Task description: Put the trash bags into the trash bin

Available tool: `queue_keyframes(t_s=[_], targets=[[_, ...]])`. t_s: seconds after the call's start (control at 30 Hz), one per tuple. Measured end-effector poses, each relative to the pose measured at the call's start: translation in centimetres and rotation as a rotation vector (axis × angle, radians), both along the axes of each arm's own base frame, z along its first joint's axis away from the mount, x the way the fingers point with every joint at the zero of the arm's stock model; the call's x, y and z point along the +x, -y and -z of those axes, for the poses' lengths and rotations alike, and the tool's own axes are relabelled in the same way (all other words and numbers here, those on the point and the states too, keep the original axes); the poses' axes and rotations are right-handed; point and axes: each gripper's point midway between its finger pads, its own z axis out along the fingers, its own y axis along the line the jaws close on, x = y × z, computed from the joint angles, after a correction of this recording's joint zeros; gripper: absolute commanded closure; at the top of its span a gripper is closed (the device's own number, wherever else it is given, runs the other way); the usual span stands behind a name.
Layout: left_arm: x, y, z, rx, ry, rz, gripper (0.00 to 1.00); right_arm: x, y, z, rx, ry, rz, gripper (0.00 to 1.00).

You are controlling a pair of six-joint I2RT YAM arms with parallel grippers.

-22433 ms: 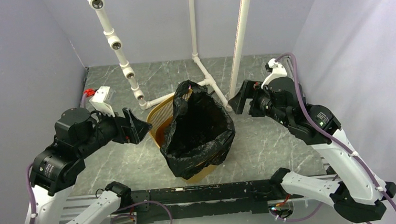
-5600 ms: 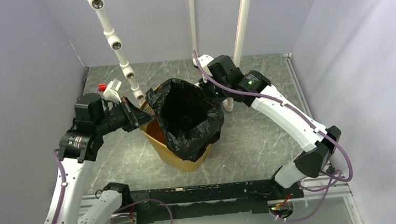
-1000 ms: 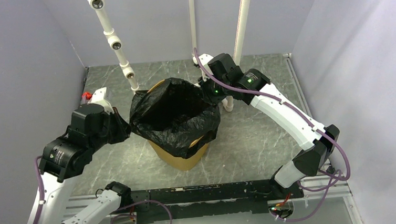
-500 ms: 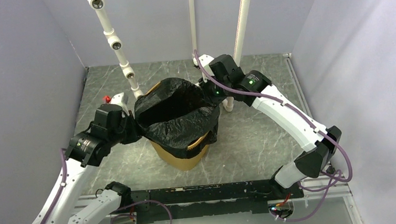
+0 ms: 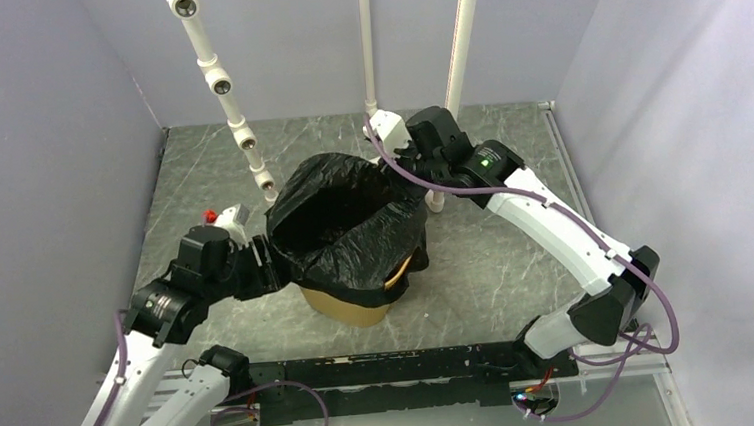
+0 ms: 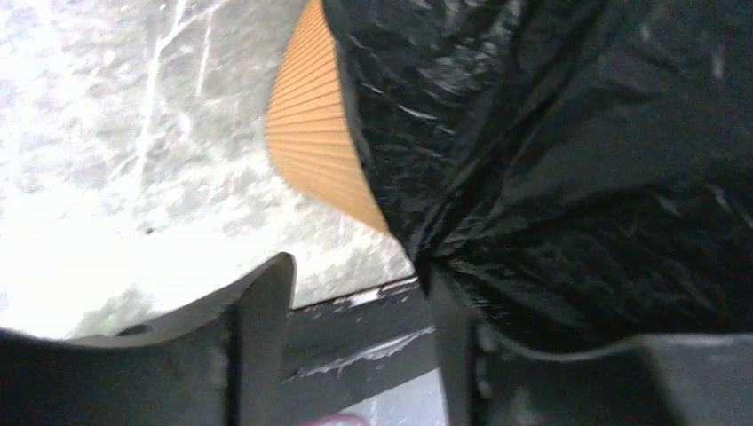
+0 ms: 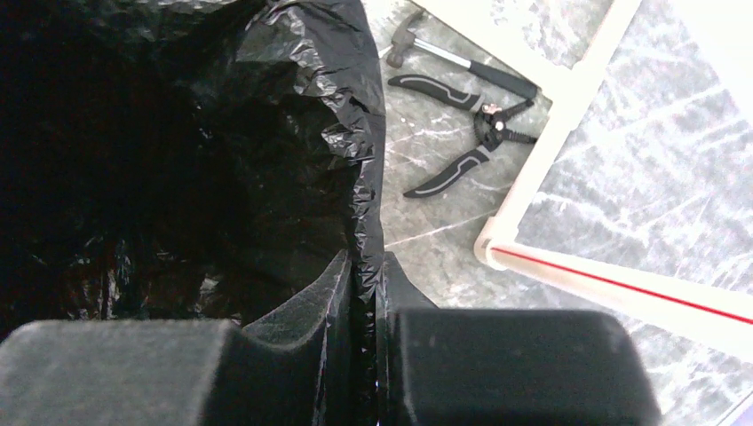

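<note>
The black trash bag (image 5: 344, 225) hangs open-mouthed over the yellow-orange trash bin (image 5: 355, 307), its edge folded down over the bin's sides. My left gripper (image 5: 268, 266) stands open at the bin's left side. In the left wrist view its jaws (image 6: 355, 266) are apart. The bag (image 6: 550, 133) rests against the right finger (image 6: 453, 337), and the bin's ribbed wall (image 6: 320, 142) shows beside it. My right gripper (image 5: 402, 171) is at the far right rim. In the right wrist view it (image 7: 364, 262) is shut on the bag's crinkled edge (image 7: 364, 177).
White pipe posts (image 5: 236, 123) (image 5: 462, 47) rise behind the bin. A hammer (image 7: 444, 53) and black-handled pliers (image 7: 471, 124) lie on the marble table beyond the bag. A white pipe (image 7: 568, 133) runs along the table right of my right gripper. The black rail (image 5: 394, 367) lines the near edge.
My left gripper has opened and let go of the bag's left rim, dropping lower beside the bin. The bag's left edge now sits over the bin. The right gripper keeps its hold.
</note>
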Motion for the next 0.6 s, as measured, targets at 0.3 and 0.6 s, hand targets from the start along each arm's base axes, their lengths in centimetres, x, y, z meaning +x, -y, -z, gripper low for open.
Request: queue_keyframes(t_s=[0.3, 0.6], targets=[[-3.3, -4.3, -5.8, 0.030, 0.176, -0.098, 0.13, -1.5, -1.6, -1.4, -0.007, 0.119, -0.317, 0.91], [-4.0, -7.3, -12.3, 0.068, 0.360, -0.180, 0.11, -0.9, -4.0, -1.3, -0.075, 0.107, -0.536, 0.81]])
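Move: The trash bag's open mouth centres about 13 cm right of the left hand and 5 cm ahead, its near-left edge at the half-open fingers. From the right hand, which pinches the far-right rim, that middle is roughly 8 cm back and 8 cm left, slightly lower. The trash bin stands under it, some 9 cm back and 9 cm left of the right hand; the pliers lie about 6 cm ahead on the table. Left hand opens wider, rising about 12 cm and leftward off the bag; right, still pinching, turns some 30 degrees counter-clockwise. ##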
